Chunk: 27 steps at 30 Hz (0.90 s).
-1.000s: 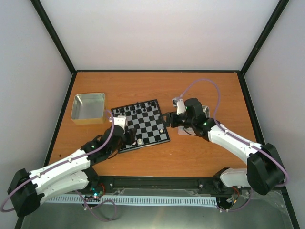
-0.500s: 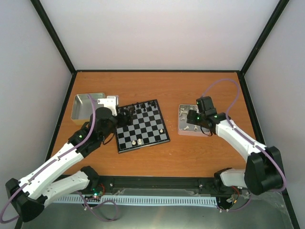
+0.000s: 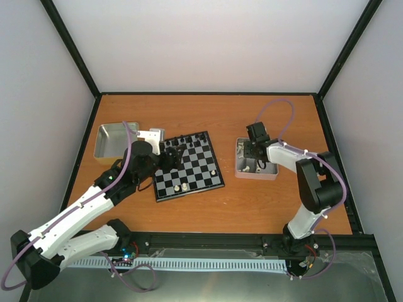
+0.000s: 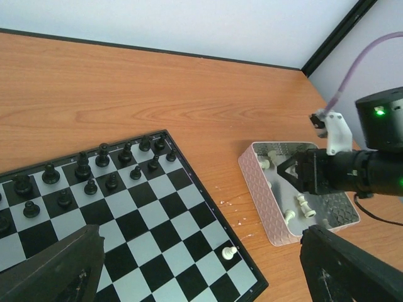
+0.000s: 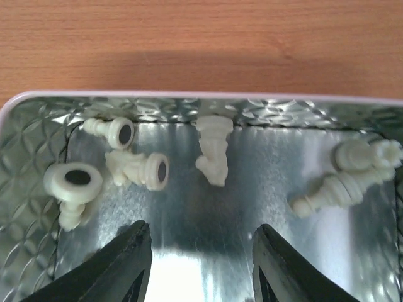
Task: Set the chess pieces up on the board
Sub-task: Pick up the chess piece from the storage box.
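Note:
The board (image 3: 192,168) lies mid-table, with black figures along its far rows. Three cream-white chess pieces stand on it: one by the right edge (image 3: 215,172), the same one showing in the left wrist view (image 4: 230,253), and two near the front edge (image 3: 181,187). Several more chess pieces (image 5: 138,168) lie on their sides in the right metal tray (image 3: 239,165). My left gripper (image 3: 171,155) hovers open over the board's far left corner, holding nothing. My right gripper (image 5: 200,251) is low inside the tray, open, with bare metal between its fingers (image 5: 119,264).
A second silver tray (image 3: 102,151) sits at the left, behind my left arm. Small white crumbs (image 4: 236,207) dot the wood between the board and the right tray (image 4: 258,189). Black frame rails border the table.
My left arm rose higher over the board's left side and opened. My right arm swung from the board's right edge to the tray, and its jaws narrowed a little.

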Each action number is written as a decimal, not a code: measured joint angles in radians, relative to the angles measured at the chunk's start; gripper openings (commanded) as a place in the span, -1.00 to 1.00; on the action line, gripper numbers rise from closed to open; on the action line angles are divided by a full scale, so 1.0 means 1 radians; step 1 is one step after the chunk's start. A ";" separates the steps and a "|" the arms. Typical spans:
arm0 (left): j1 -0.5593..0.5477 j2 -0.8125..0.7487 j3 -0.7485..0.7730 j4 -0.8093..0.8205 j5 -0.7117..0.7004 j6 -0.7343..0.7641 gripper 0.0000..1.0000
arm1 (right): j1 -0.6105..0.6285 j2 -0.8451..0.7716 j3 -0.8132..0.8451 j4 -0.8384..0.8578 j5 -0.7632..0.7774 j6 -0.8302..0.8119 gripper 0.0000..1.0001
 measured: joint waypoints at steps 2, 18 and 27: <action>0.002 0.000 -0.001 0.000 0.008 -0.003 0.73 | -0.002 0.037 0.017 0.017 0.009 -0.015 -0.16; 0.003 -0.002 -0.001 0.000 0.008 -0.003 0.74 | -0.044 0.196 0.112 0.076 -0.002 -0.086 -0.44; 0.003 -0.012 -0.002 0.000 0.007 -0.003 0.74 | -0.048 0.218 0.129 0.114 -0.016 -0.101 -0.90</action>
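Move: The white piece I want lies against the far wall of the storage box, about 5 cm ahead of my right hand and 3 cm lower. At that same depth, a small piece lies 6 cm ahead and 5 cm left, a knight-like one 4 cm ahead and 4 cm left, and a crossed pair on the right, some 4 cm ahead and 7 cm right. From my left hand, the wanted piece is roughly 17 cm ahead, 32 cm right and 23 cm below. I slide my right hand about 5 cm forward towards the storage box's far wall, sinking roughly 3 cm over the first half and then running on level. The fingers narrow on the way in, ease off, then close most of their remaining gap around the white piece at the wall, pinching it between the tips. The wrist barely turns. ##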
